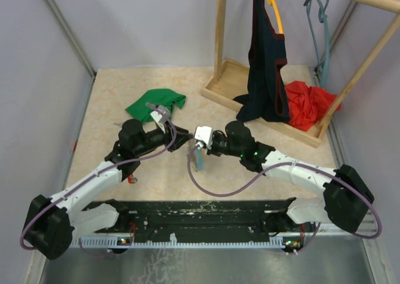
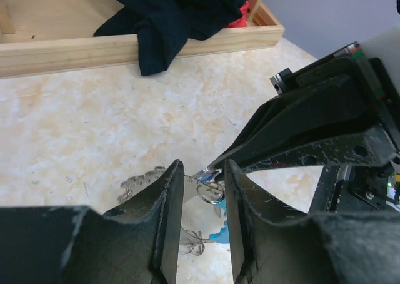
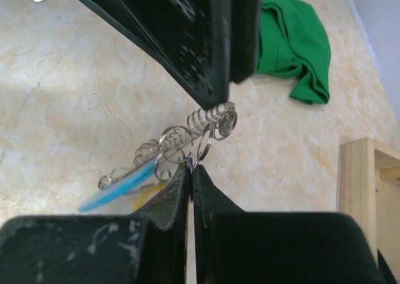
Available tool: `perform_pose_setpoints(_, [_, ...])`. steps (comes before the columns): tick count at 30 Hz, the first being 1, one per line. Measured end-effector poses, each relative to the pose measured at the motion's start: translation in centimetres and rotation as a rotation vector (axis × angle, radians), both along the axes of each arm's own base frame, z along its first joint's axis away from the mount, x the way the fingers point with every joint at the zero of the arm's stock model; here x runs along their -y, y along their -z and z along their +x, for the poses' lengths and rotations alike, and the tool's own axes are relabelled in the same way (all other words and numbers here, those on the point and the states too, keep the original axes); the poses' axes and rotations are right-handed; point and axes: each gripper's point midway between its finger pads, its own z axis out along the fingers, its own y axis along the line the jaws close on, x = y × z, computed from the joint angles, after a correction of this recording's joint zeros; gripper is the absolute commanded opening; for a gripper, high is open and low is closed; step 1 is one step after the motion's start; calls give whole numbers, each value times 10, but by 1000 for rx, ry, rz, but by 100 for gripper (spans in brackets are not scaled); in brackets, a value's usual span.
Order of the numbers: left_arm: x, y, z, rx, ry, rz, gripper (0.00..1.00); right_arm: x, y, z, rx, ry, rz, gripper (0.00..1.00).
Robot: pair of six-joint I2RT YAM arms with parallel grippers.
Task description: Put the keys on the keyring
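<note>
The keyring hangs in the air between my two grippers; its silvery coil (image 3: 177, 140) and light blue band (image 1: 199, 160) droop toward the table. My left gripper (image 1: 182, 137) (image 2: 202, 166) is opening to let go of the coil's upper end at its fingertips; the chain (image 2: 139, 182) trails left. My right gripper (image 1: 195, 145) (image 3: 191, 168) is shut on a blue key (image 2: 207, 174) whose small split ring (image 3: 203, 147) stands right at the coil. A yellow piece (image 3: 147, 196) shows under the band. A small red-headed key (image 1: 131, 179) lies on the table by my left arm.
A green cloth (image 1: 156, 104) lies behind the left gripper. A wooden rack base (image 1: 225, 84) at the back right holds a dark garment (image 1: 265, 65) and a red cloth (image 1: 309, 102). The rack's front board (image 2: 69, 52) shows in the left wrist view.
</note>
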Motion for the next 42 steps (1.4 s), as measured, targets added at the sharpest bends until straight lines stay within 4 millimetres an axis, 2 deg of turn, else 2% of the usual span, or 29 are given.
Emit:
perform_pose_setpoints(9, [-35, -5, 17, 3, -179, 11, 56, 27, 31, 26, -181, 169, -8, 0])
perform_pose_setpoints(14, [-63, -2, 30, -33, -316, 20, 65, 43, 56, 26, -314, 285, -47, 0])
perform_pose_setpoints(19, [-95, 21, 41, -129, -465, 23, 72, 60, 77, 23, -431, 402, -44, 0])
perform_pose_setpoints(23, [-117, 46, 40, -221, -571, 28, 80, 89, 105, 20, -548, 548, -48, 0])
perform_pose_setpoints(25, [-124, 50, 37, -239, -606, 21, 83, 100, 116, 19, -594, 616, -43, 0])
perform_pose_setpoints(27, [-129, 47, 35, -238, -630, 13, 86, 108, 123, 18, -624, 668, -27, 7])
perform_pose_setpoints(29, [-134, 39, 31, -222, -656, -3, 90, 111, 122, 18, -639, 701, 4, 15])
perform_pose_setpoints(31, [-140, 31, 28, -201, -681, -19, 97, 115, 121, 15, -642, 722, 18, 19])
perform_pose_setpoints(33, [-146, 24, 24, -183, -703, -28, 100, 119, 119, 14, -634, 741, 33, 22])
perform_pose_setpoints(35, [-154, 16, 18, -160, -731, -31, 100, 124, 109, 14, -612, 763, 61, 24])
perform_pose_setpoints(37, [-160, 6, 14, -131, -751, -35, 100, 129, 91, 16, -569, 781, 109, 31])
perform_pose_setpoints(38, [-163, -1, 11, -110, -761, -38, 100, 131, 79, 18, -543, 789, 142, 37])
perform_pose_setpoints(40, [-171, -19, 5, -59, -780, -54, 100, 137, 54, 20, -484, 804, 209, 58])
perform_pose_setpoints(42, [-177, -36, -1, -8, -795, -70, 100, 146, 30, 19, -429, 823, 276, 84])
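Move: The right gripper, shut, already holds the keyring; the clear table spot to lay its tagged end on is about 11 cm to its right, 2 cm ahead and 13 cm below, with the navy cloth's end some 22 cm right and 25 cm ahead. From the left gripper, already partly open, the keyring hangs some 3 cm right, 3 cm back and 9 cm below; the grey key lies about 29 cm left and 17 cm ahead, the red key 22 cm left and 4 cm back, both 18 cm below. Lower the keyring with the right gripper, about 12 cm down and 11 cm to the right, turning it clockwise and tipping the fingers down towards the table; open there, let go, and lift off upward, drifting slightly farther right. Meanwhile open the left gripper fully and pull it away leftwards about 18 cm, first swinging forward and dipping, then drawing back and rising, while turning counter-clockwise. ##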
